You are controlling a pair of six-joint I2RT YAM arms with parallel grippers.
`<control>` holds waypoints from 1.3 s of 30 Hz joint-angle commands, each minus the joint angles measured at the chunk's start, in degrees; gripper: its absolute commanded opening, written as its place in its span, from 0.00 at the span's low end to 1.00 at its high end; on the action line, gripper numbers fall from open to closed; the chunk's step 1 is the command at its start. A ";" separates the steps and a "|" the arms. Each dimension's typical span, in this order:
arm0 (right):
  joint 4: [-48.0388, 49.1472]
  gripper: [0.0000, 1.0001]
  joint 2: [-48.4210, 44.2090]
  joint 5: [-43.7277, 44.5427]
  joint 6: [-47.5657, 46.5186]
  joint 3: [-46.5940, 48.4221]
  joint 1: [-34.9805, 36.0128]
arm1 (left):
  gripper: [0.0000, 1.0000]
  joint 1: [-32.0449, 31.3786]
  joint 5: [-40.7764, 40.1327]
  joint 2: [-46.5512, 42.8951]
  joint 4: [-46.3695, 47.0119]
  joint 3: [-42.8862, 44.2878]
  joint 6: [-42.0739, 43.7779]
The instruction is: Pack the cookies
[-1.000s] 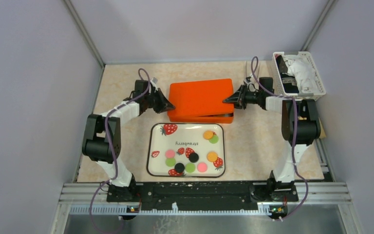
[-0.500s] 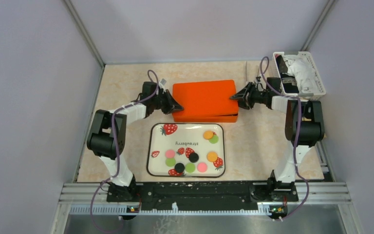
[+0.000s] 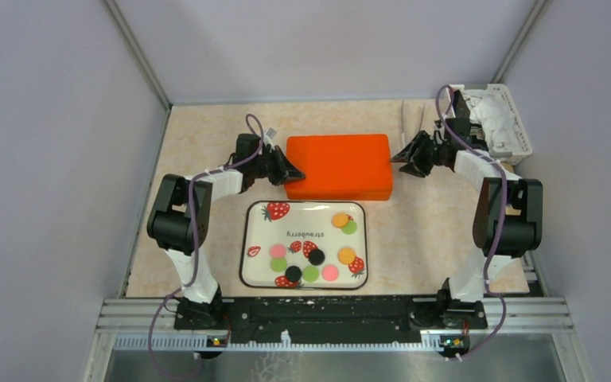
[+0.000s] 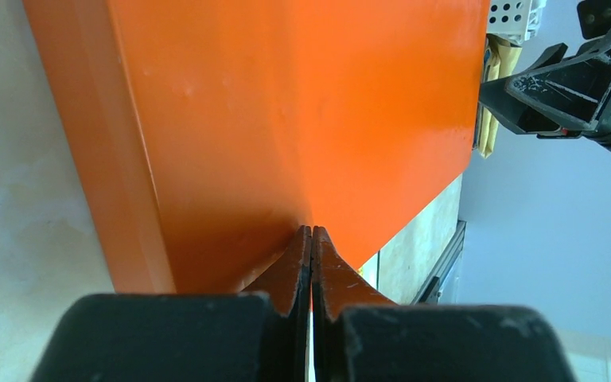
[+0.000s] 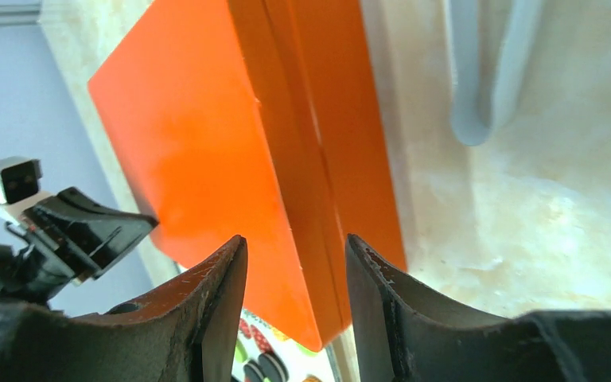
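Observation:
The cookies (image 3: 317,256) are small orange, pink, green and black discs lying loose on the strawberry-print tray (image 3: 254,231). Behind the tray sits an orange box (image 3: 338,165) with its lid flat on top. My left gripper (image 3: 290,169) is shut, its tips (image 4: 312,231) resting against the left end of the lid (image 4: 302,103). My right gripper (image 3: 404,157) stands open just off the box's right end (image 5: 318,159), with nothing between its fingers (image 5: 296,243). A few cookies (image 5: 258,368) show past the box corner in the right wrist view.
A white slotted basket (image 3: 517,131) holding white and dark items stands at the back right corner. Grey tongs (image 5: 485,72) lie on the table behind the right gripper, near the box. Walls close in the table on the left, back and right.
The tilted lid has come down flat on the orange box, which shifted slightly right. The right gripper opened, let go of the lid and drew back to the right. The left gripper stays shut.

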 commanded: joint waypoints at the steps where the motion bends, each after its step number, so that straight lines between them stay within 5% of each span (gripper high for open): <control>1: -5.04 0.48 -4.17 8.79 -3.50 2.84 -0.77 | 0.00 -0.75 -3.07 3.69 -3.95 -1.00 1.94; 5: -7.09 0.39 -3.44 11.69 -5.77 4.51 -0.73 | 0.00 -0.79 -1.86 3.40 -3.48 0.11 1.80; 9: -7.05 0.07 -0.98 11.67 -6.57 5.39 -0.61 | 0.00 -0.75 -1.17 -0.12 -5.21 2.75 0.89; 11: -6.87 0.00 0.27 11.94 -6.94 5.83 -0.31 | 0.00 -0.30 -1.09 -2.35 -6.31 4.13 0.10; 23: -9.34 0.00 6.07 20.21 -10.69 9.45 2.27 | 0.00 10.82 -5.25 -11.00 -9.07 -3.55 -2.26; 39: -10.43 0.00 13.89 16.87 -11.32 18.01 11.94 | 0.00 5.93 -7.86 0.09 -7.41 4.09 0.61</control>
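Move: The left hand's shut tips rest on the orange lid near its front left corner; the lidded box's middle lies some 11 cm to its right, 3 cm ahead and 4 cm below, the strawberry tray 20 cm straight back and about 8 cm lower. From the right hand, just outside the right end, the lidded box's middle is roughly 16 cm left, level with it and 6 cm below; the tongs lie 10 cm ahead and 4 cm right, about 9 cm down. The left hand lifts its shut tips off the lid, arcs up and about 10 cm left over the left edge, drops beside that end and eases back right against it. The right hand shuts its fingers, swings 4 cm right while sinking about 7 cm in all and tipping some 20 degrees steeper, then comes 5 cm left onto the box's right side. ##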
